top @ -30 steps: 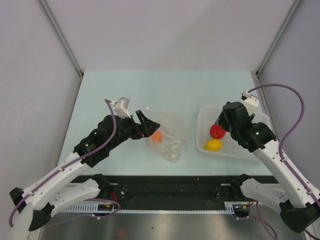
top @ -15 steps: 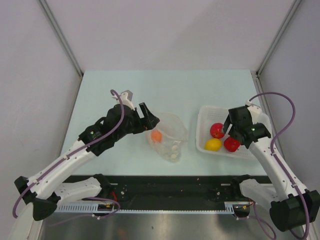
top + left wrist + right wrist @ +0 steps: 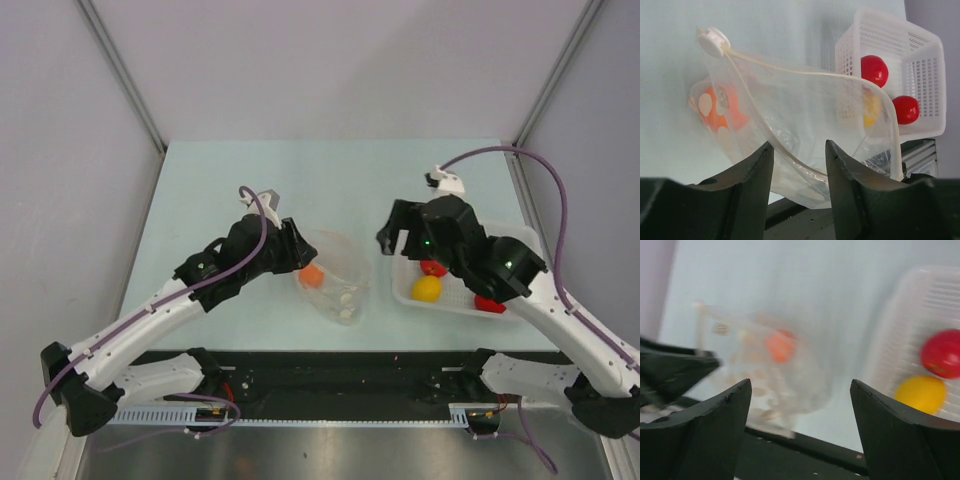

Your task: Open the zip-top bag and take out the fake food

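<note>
The zip-top bag (image 3: 338, 278) lies mid-table with its mouth gaping towards my left arm, its white slider (image 3: 713, 41) at one end of the rim. One orange fake food ball (image 3: 312, 274) (image 3: 722, 112) is still inside it. My left gripper (image 3: 296, 250) (image 3: 799, 165) straddles the bag's near rim; the jaws stand a narrow gap apart and do not pinch the film. My right gripper (image 3: 393, 236) (image 3: 800, 405) hovers wide open between bag and basket, holding nothing. Two red balls (image 3: 433, 267) (image 3: 490, 303) and a yellow one (image 3: 427, 288) lie in the basket.
The white perforated basket (image 3: 410, 232) (image 3: 890, 40) stands right of the bag, near the table's right edge. A black rail (image 3: 330, 372) runs along the near edge just below the bag. The right wrist view is motion-blurred.
The right gripper dropped a red ball into the basket, then swung left out of it towards the bag. The left gripper edged down and its jaws narrowed around the bag's rim.
</note>
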`<state>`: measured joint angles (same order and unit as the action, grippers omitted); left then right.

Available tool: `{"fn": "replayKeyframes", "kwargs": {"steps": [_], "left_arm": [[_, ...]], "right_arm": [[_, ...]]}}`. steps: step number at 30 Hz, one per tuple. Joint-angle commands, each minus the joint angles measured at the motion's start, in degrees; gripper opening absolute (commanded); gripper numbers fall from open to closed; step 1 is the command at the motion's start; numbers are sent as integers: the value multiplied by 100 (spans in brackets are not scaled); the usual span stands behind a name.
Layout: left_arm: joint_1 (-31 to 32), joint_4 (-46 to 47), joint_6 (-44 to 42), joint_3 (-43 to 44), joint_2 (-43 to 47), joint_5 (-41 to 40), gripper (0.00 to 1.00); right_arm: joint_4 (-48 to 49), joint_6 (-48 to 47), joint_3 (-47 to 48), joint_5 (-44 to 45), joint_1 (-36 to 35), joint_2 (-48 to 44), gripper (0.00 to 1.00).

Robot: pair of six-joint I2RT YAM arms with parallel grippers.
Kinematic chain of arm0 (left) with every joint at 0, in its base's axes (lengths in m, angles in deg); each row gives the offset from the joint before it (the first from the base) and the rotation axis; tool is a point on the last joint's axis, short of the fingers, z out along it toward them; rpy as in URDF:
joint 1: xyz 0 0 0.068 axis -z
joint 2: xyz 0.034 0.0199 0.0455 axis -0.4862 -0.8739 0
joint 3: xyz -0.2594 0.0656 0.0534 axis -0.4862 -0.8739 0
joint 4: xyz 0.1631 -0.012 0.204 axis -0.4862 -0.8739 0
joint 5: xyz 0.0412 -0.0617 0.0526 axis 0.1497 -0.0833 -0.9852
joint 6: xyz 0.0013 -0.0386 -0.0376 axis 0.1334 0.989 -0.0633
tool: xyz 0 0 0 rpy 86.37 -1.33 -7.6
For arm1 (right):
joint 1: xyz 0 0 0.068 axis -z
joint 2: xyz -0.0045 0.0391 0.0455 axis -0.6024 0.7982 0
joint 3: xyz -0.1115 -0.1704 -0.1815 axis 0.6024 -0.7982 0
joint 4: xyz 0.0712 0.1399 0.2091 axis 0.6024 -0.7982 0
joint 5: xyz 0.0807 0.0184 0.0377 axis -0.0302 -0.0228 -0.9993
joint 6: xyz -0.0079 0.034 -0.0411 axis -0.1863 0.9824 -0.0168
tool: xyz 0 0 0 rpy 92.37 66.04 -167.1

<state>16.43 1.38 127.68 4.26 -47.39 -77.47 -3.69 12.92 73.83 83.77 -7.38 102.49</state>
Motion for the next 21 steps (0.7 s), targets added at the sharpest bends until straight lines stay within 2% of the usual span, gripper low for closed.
{"fn": "replayKeyframes", "kwargs": {"steps": [1, 3, 5, 6, 7, 10, 13, 21], "left_arm": [[1, 408, -263, -156, 317, 126, 49], [1, 451, -324, -200, 387, 170, 47], [1, 434, -350, -226, 457, 205, 46], [1, 425, -359, -244, 492, 205, 45], [1, 443, -359, -253, 554, 205, 44], [1, 487, -394, -375, 755, 214, 40], [1, 566, -403, -463, 879, 231, 35], [1, 636, -500, -551, 845, 345, 20]], "right_arm": [[220, 401, 1244, 370, -1301, 1045, 81], [167, 437, 1624, 477, -1629, 1432, 75], [71, 647, 2089, 635, -1946, 1969, 64], [27, 752, 2214, 627, -1973, 2153, 58], [-17, 875, 2284, 679, -1991, 2390, 45], [166, 1342, 2110, 785, -2053, 2550, 26], [518, 1491, 1767, 847, -1991, 2594, 18], [738, 1440, 1486, 619, -1719, 2866, 14]]}}
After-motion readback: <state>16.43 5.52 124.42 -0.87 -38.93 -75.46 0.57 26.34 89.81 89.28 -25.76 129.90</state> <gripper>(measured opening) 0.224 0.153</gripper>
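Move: The bag's near rim runs right at the left hand's fingertips, about 2 cm ahead, level sideways and 1 cm lower; the orange food inside the bag lies about 9 cm ahead of that hand, straight in line, 15 cm below. From the right hand, the orange food is some 20 cm to the left, 9 cm ahead and 19 cm down. In the basket, the yellow food lies 13 cm to this hand's right and 2 cm ahead, the red one 16 cm right and 8 cm ahead, both about 18 cm below. The right hand sweeps quickly about 17 cm left from the basket side to the bag's open mouth, arching up some 4 cm and then sinking about 7, while its empty, wide-open fingers draw nearly shut and come to point into the mouth towards the orange food. The left hand stays by the near rim, easing up, back and slightly left by 2–3 cm in all and tipping its fingers up a little, as they narrow from half open to about a fifth around the rim without a clear pinch. ##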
